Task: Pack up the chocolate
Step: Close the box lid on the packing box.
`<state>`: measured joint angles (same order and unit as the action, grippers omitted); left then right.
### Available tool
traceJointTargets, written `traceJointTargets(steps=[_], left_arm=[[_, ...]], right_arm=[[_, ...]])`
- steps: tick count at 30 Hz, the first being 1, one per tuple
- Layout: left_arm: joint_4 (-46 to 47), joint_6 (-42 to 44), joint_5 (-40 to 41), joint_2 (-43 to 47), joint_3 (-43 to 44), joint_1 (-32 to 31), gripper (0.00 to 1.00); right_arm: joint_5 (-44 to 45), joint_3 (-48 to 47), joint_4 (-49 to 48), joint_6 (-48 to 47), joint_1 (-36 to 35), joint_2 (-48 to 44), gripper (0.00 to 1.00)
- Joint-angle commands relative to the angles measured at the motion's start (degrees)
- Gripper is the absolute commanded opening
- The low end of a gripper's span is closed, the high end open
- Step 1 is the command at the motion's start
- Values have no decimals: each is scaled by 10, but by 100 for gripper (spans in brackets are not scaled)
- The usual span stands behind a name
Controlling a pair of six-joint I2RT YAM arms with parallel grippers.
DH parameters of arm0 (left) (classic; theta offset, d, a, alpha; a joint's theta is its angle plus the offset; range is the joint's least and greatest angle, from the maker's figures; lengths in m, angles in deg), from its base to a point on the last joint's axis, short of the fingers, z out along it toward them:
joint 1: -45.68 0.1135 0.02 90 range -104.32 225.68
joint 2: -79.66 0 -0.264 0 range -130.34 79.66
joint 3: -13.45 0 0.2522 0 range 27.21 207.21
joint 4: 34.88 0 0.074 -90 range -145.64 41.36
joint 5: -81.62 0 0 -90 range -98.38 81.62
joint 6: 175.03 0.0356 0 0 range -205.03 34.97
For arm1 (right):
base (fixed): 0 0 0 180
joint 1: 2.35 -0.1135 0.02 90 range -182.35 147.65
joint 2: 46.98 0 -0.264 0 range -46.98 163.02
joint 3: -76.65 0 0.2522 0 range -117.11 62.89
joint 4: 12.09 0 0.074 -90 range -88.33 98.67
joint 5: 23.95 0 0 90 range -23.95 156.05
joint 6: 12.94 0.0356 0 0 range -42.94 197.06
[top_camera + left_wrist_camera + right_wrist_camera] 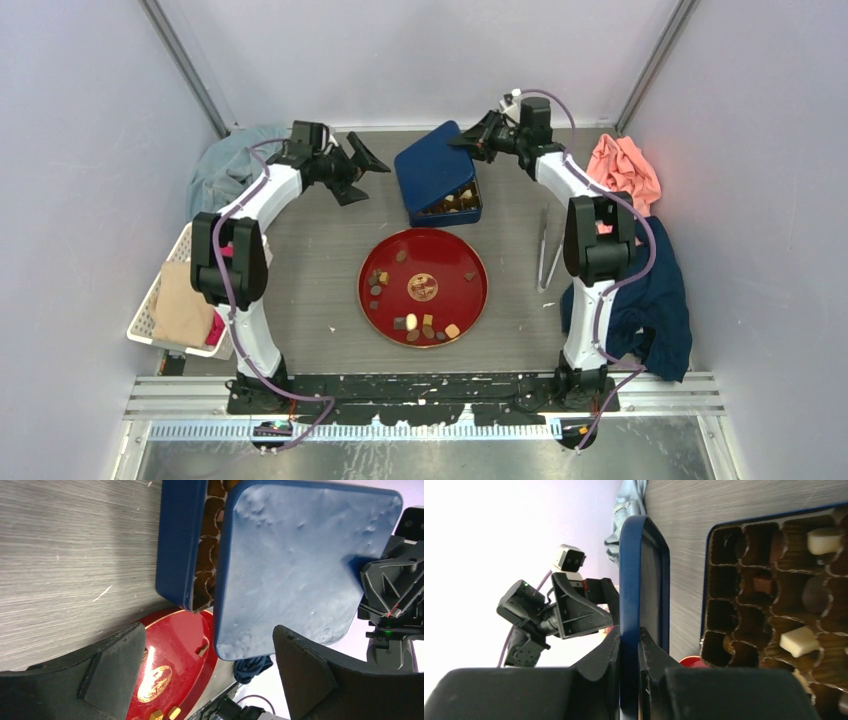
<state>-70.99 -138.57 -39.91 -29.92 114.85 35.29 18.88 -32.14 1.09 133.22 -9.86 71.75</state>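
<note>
Several small chocolate pieces [411, 321] lie scattered on the red plate [450, 300] at mid-table. More chocolate [799, 641] sits in the paper cups of the open blue box [470, 213] behind the plate. The box's blue lid [425, 160] stands tilted above it, and my right gripper [630, 640] is shut on the lid's edge [639, 570]. My left gripper [360, 170] hangs open to the left of the lid, holding nothing. In the left wrist view the lid [300, 565] and plate [175, 650] show between the spread fingers [112, 665].
Metal tongs [545, 250] lie right of the plate. A white basket [145, 310] with cloth stands at the left edge. A grey-blue cloth [225, 165] lies back left, a pink cloth [625, 170] back right, and a dark blue cloth [650, 300] by the right arm.
</note>
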Motion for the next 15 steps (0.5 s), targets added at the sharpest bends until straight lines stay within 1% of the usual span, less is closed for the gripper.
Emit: traceJointTargets(steps=[1, 2, 5, 6, 9, 15], left_arm=[[49, 1, 24, 39, -21, -1, 96], [55, -3, 14, 34, -20, -1, 95], [64, -11, 3, 23, -20, -5, 91], [65, -12, 5, 20, -21, -7, 86], [72, -26, -5, 7, -17, -12, 78], [69, -28, -5, -16, -2, -27, 72]], right_arm=[[-35, 18, -174, 107, -5, 6, 1], [-35, 18, -185, 116, -8, 12, 1], [-12, 29, -188, 107, -11, 16, 1], [-1, 36, -189, 104, -10, 16, 1], [-3, 36, -194, 102, -11, 27, 1], [1, 56, -215, 99, -4, 40, 1]])
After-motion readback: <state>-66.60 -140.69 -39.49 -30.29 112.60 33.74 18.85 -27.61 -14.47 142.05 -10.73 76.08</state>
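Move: From the right gripper, which holds the raised edge of the slanting lid, the packing box is about 7 cm back, 4 cm left and some 17 cm below; the red plate is about 27 cm back and 9 cm left. For the open left gripper, the lid's middle is roughly 12 cm right, 4 cm ahead and 3 cm lower. The box is about 14 cm to its right, level with it fore and aft and some 12 cm lower, the plate about 20 cm back and 10 cm right. Keep the right gripper's pinch on the lid's edge and lower it about 2.5 cm, easing roughly 1 cm left and forward, rolling its left side up about 5 degrees so the lid's low left side comes down onto the box. Bring the left gripper just over 1 cm right, towards the lid, closing its wide-open fingers by about a quarter without touching it. ##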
